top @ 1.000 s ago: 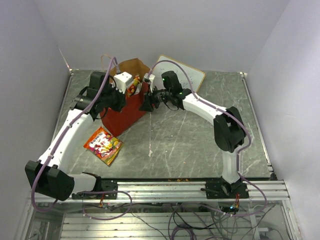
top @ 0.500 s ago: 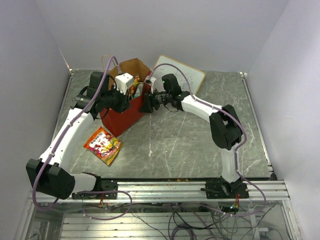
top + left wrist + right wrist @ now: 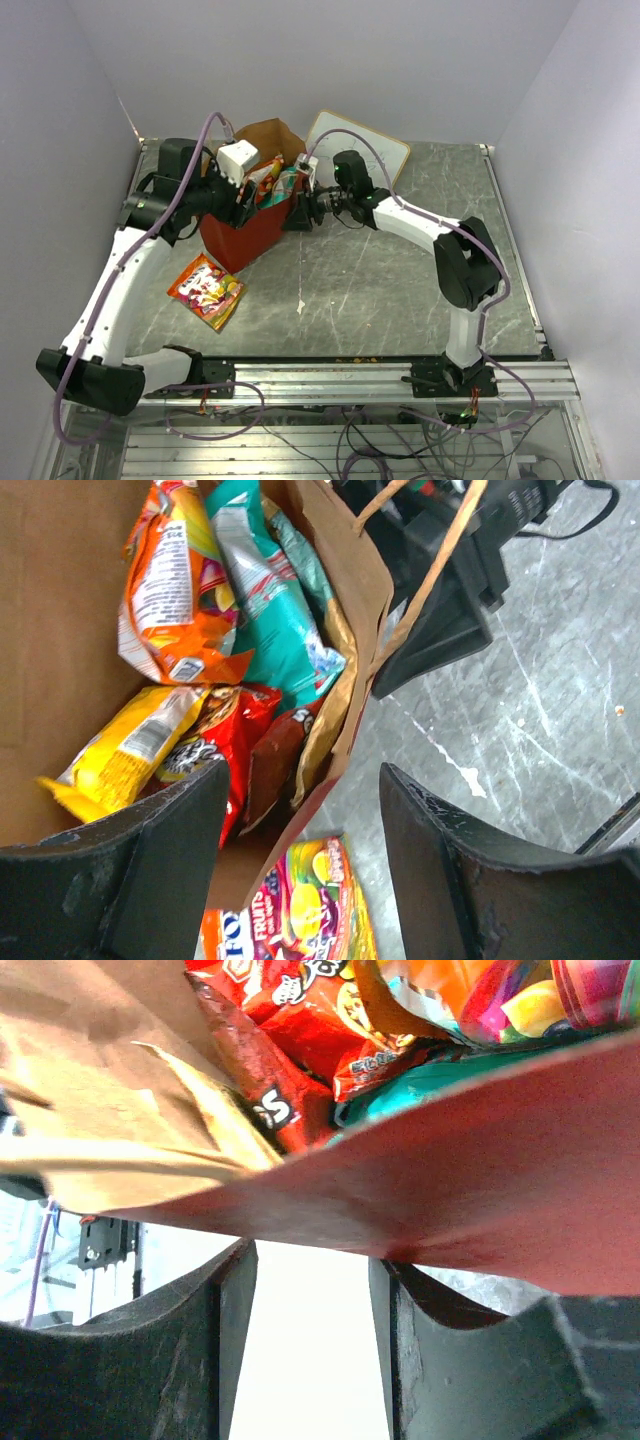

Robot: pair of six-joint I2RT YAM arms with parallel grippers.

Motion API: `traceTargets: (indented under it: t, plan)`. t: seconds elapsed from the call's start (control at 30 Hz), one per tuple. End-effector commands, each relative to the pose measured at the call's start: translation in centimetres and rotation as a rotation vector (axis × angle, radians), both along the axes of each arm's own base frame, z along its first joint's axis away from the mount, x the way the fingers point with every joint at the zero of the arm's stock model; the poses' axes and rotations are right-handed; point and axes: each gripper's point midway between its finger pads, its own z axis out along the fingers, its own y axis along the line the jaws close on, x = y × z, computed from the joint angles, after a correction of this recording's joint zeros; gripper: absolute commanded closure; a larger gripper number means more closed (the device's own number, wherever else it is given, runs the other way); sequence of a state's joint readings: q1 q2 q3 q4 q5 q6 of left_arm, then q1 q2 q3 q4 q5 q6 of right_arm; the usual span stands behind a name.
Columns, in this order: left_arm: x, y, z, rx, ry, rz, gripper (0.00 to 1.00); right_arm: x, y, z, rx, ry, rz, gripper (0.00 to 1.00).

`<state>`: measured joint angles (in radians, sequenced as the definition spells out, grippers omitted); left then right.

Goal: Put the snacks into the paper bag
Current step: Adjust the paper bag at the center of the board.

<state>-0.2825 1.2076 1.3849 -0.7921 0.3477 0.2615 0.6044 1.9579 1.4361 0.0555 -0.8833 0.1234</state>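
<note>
The red paper bag (image 3: 245,228) stands at the back left, its brown inside (image 3: 60,630) facing the left wrist view. Several snacks lie in it: an orange packet (image 3: 165,590), a teal one (image 3: 268,615), a yellow one (image 3: 125,750) and a red one (image 3: 215,742). One orange fruit packet (image 3: 207,291) (image 3: 305,910) lies flat on the table in front of the bag. My left gripper (image 3: 248,190) (image 3: 300,800) hangs open over the bag's mouth, holding nothing. My right gripper (image 3: 300,208) (image 3: 312,1290) is open against the bag's red outer wall (image 3: 480,1190), with nothing between its fingers.
A white writing board (image 3: 368,148) lies behind the right gripper at the back. The bag's thin loop handle (image 3: 430,575) crosses in front of the right gripper's black finger (image 3: 440,630). Purple walls close in on three sides of the grey marbled table (image 3: 400,290).
My left gripper has opened and let go of a packet, which now sits in the bag's mouth. The left arm has risen a little. The right gripper stays beside the bag.
</note>
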Motion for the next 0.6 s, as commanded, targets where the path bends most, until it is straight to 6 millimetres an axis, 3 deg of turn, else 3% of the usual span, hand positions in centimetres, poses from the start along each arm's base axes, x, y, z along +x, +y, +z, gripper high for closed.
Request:
traceTargets:
  t: [0.0,0.2,0.57]
  plan:
    - [-1.3,2.7,1.7,0.056,-0.025,0.038,0.27,-0.5,-1.3,2.3,0.031,-0.08,0.007,0.52]
    - [-2.6,5.8,1.9,0.122,-0.007,0.1,0.28,-1.1,-3.5,1.3,-0.004,-0.101,-0.006,0.53]
    - [-6.3,12.7,-2.2,0.252,0.15,0.187,0.29,-2.0,-4.4,0.5,-0.002,-0.09,0.001,0.53]
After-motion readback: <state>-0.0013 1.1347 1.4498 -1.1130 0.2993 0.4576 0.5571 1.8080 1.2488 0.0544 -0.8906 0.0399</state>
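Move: The paper bag's middle lies about 8 cm ahead of the left hand, about level sideways and some 16 cm below, with the open fingers over its near rim. The Foxs candy pouch lies on the table about 10 cm back and 10 cm to the left of that hand, 28 cm down. From the right hand, the bag's middle is about 11 cm left, 5 cm ahead and 4 cm lower; the whiteboard is some 17 cm ahead and 13 cm right. The left hand, already open and clear of its grip, sweeps about 10 cm left and some 4 cm back over the bag's near rim to its left side, rising slightly before sinking again, while the wrist turns some 10 degrees counter-clockwise and rolls its left side up about as much. Meanwhile the right hand, half open with its fingers pointing left at the bag's right wall, eases about 4 cm to the right and a little back, away from that wall, then stops beside the bag. ##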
